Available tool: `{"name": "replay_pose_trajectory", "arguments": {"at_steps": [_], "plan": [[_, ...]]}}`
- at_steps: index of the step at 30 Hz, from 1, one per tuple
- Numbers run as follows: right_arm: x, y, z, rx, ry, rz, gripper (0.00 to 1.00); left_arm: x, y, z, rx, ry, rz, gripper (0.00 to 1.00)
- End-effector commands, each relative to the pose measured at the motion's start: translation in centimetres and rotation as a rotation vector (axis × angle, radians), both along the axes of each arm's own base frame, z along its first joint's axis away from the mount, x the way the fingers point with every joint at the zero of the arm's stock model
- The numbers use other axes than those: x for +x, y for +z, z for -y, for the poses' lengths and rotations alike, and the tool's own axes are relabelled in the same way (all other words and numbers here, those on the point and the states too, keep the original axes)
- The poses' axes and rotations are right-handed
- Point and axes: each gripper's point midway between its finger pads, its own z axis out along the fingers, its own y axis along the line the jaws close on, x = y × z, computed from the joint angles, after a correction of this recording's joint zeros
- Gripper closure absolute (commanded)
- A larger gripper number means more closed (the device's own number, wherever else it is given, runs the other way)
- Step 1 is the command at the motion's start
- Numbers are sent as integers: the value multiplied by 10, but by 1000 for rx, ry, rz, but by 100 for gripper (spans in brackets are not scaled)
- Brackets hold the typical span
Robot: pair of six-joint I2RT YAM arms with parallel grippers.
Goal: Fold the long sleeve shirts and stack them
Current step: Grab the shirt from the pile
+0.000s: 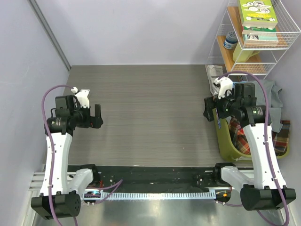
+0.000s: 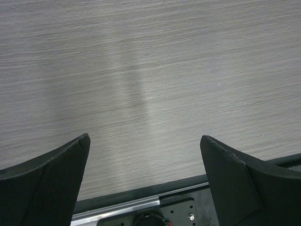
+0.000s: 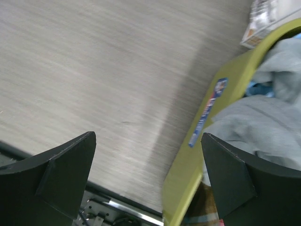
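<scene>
The long sleeve shirts lie bunched in a yellow-green basket (image 1: 225, 143) at the table's right edge. A grey shirt (image 1: 273, 94) is on top, and a red-green plaid one (image 1: 283, 141) lies inside at the near end. In the right wrist view the grey shirt (image 3: 254, 127) fills the basket (image 3: 186, 179), with a bit of light blue cloth (image 3: 257, 88) behind it. My right gripper (image 1: 207, 109) (image 3: 148, 135) hovers open over the basket's left rim, holding nothing. At the table's left side my left gripper (image 1: 99, 117) (image 2: 144, 137) is open above bare wood.
A white wire shelf (image 1: 282, 52) with books (image 1: 256, 14) and a jar (image 1: 230, 40) stands at the back right. A printed packet (image 1: 214, 73) lies on the table beside it. The wood-grain table (image 1: 150, 113) ends in a black strip at its near edge (image 1: 155, 172).
</scene>
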Motion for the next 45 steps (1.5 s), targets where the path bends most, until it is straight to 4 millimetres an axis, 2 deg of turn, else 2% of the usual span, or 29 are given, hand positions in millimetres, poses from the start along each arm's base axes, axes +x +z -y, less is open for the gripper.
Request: {"name": "replay_pose_trajectory", "arguments": {"at_steps": [1, 5, 9, 10, 12, 13, 16, 18, 19, 24, 27, 30, 33, 39, 43, 44, 45], "plan": [[16, 38, 16, -57, -83, 120, 0, 8, 20, 4, -19, -26, 19, 0], [27, 51, 23, -77, -122, 162, 0, 18, 32, 8, -43, -40, 27, 0], [36, 65, 48, -172, -224, 196, 0, 23, 39, 9, -50, -40, 42, 0], [37, 70, 67, -242, -302, 188, 0, 22, 39, 11, -60, -50, 34, 0], [36, 76, 78, -288, -343, 187, 0, 20, 39, 14, -64, -73, 25, 0], [32, 78, 94, -330, -395, 178, 0, 21, 40, 14, -62, -79, 25, 0], [28, 81, 115, -383, -462, 158, 0, 21, 40, 13, -51, -89, 4, 0], [27, 74, 126, -398, -489, 129, 0, 17, 37, 14, -55, -105, -30, 0], [24, 66, 140, -405, -524, 99, 0, 18, 36, 14, -54, -106, -43, 0], [29, 31, 169, -360, -557, 18, 0, 20, 35, 15, -52, -117, -74, 0], [30, 8, 188, -374, -570, -27, 0, 24, 39, 17, -55, -126, -74, 0], [28, -28, 209, -368, -580, -103, 0, 26, 42, 19, -56, -130, -66, 0], [28, -45, 229, -387, -601, -120, 0, 26, 42, 22, -62, -140, -67, 0], [37, -73, 249, -423, -583, -148, 0, 26, 33, 26, -65, -143, -86, 0], [45, -91, 248, -401, -536, -186, 0, 29, 31, 27, -62, -151, -80, 0], [46, -102, 248, -392, -524, -217, 0, 29, 31, 27, -64, -151, -79, 0], [48, -106, 248, -388, -519, -227, 4, 29, 31, 28, -62, -158, -78, 0]]}}
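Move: To the right hand's right, some 24 cm over, about 4 cm farther out and 11 cm lower, the grey shirt lies on the pile in the green bin. The bin's near wall is about 5 cm to the hand's right; the plaid shirt lies some 10 cm back and 15 cm right, and the white packet 18 cm ahead and 6 cm right. From the left hand, the grey shirt lies about 85 cm right and 5 cm ahead. Swinging right by about 24 cm, the open right hand first rises some 6 cm over the bin's wall, then sinks about 15 cm towards the grey shirt, turning clockwise some 35 degrees and finally tipping its fingers more steeply down. They stay wide open and end up in among its folds. The left hand, empty and open, drifts a few centimetres up, forward and right over bare table. ##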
